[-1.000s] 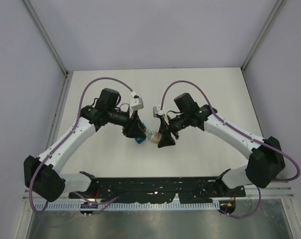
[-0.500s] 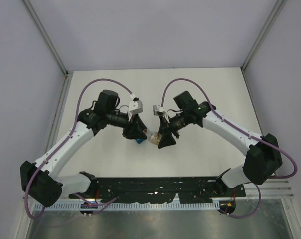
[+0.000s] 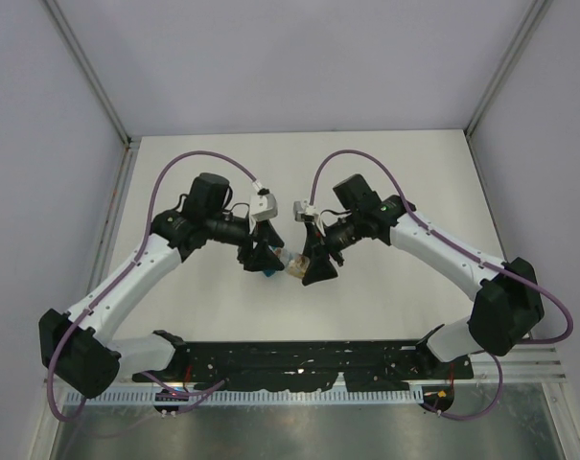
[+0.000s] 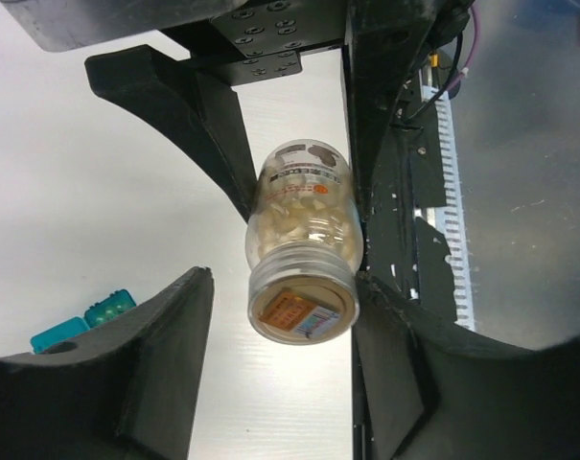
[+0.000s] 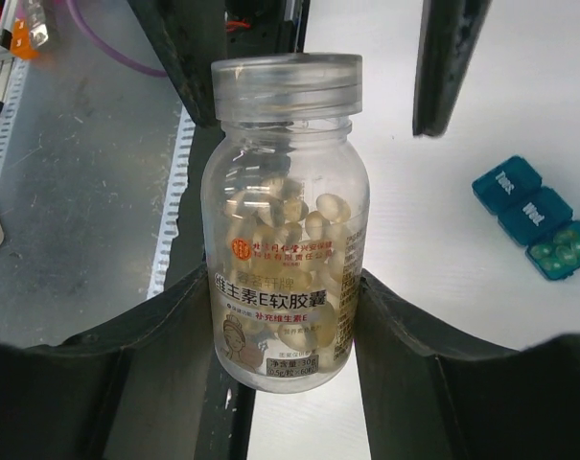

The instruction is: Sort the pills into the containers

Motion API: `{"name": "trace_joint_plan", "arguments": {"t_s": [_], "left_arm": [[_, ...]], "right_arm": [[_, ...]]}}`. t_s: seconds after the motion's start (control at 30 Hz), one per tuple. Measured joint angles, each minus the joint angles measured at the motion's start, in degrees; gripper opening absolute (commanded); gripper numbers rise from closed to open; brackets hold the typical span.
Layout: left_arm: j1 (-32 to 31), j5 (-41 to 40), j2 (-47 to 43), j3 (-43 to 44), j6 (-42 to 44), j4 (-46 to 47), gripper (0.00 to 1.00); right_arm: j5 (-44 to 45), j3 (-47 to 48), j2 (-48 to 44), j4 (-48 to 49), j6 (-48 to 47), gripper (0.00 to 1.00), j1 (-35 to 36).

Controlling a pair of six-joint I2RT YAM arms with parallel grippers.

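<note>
A clear bottle (image 5: 285,230) with its cap (image 5: 286,88) on is full of pale pills (image 5: 304,222). My right gripper (image 5: 285,287) is shut on its lower body and holds it above the table. In the left wrist view the bottle's capped end (image 4: 304,305) faces the camera between the jaws of my left gripper (image 4: 282,316). That gripper is open, with a gap between its left finger (image 4: 165,364) and the cap. From above, both grippers meet at the bottle (image 3: 291,264). The teal containers (image 5: 534,220) lie on the table, one compartment open with pills (image 5: 561,251) in it.
The teal strip (image 3: 268,272) lies under my left gripper (image 3: 267,257), beside my right gripper (image 3: 312,265). A black rail (image 3: 299,359) and a white toothed strip (image 5: 172,206) run along the near table edge. Grey walls and metal posts (image 3: 88,77) close in the white table (image 3: 385,172).
My left gripper's jaws have widened away from the bottle cap. The left arm has shifted slightly toward the bottle. My right gripper keeps its hold on the bottle.
</note>
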Motion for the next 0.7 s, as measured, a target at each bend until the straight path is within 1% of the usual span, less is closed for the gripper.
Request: {"name": "trace_joint_plan", "arguments": {"t_s": [0.13, 0.33, 0.4, 0.57, 0.7], "left_arm": [[-0.26, -1.60, 0.07, 0.17, 0.94, -0.13, 0.77], [-0.28, -3.23, 0.22, 1.84, 0.76, -0.52, 0.83], [-0.28, -3.63, 0.20, 2.16, 0.55, -0.52, 0.99], [-0.26, -5.79, -0.02, 2.91, -1.01, -0.96, 1.00], [-0.07, -7.34, -0.59, 4.42, -3.69, -2.14, 1.00]], "right_arm": [[-0.90, 0.28, -0.22, 1.60, -0.02, 0.05, 0.57], [0.11, 0.28, -0.70, 3.13, 0.04, 0.06, 1.05], [0.55, 0.28, -0.92, 3.45, 0.04, 0.06, 1.22], [2.84, 0.07, -1.81, 5.01, 0.46, 0.05, 1.40], [6.32, -0.83, -3.43, 6.97, 1.18, 0.06, 1.86]]}}
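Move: At the left fingertips, already loosening, is the cap of the pill bottle, about 1 cm to the hand's right and level with it. The pill box with its open lid lies some 7 cm ahead, 2 cm left and about 15 cm below the left hand. The right hand grips the bottle's lower end; from it the cap is roughly 6 cm left, 2 cm ahead and 3 cm higher. Opening wide around the cap, the left fingers spread from a little over half to full width and end straddling it with a gap on both sides, as the hand drifts about 1.5 cm forward and, later, up, turning slightly counter-clockwise. The right hand keeps hold of the bottle and carries it about 1.5 cm forward and 1 cm up and left, rolling some 10 degrees. ##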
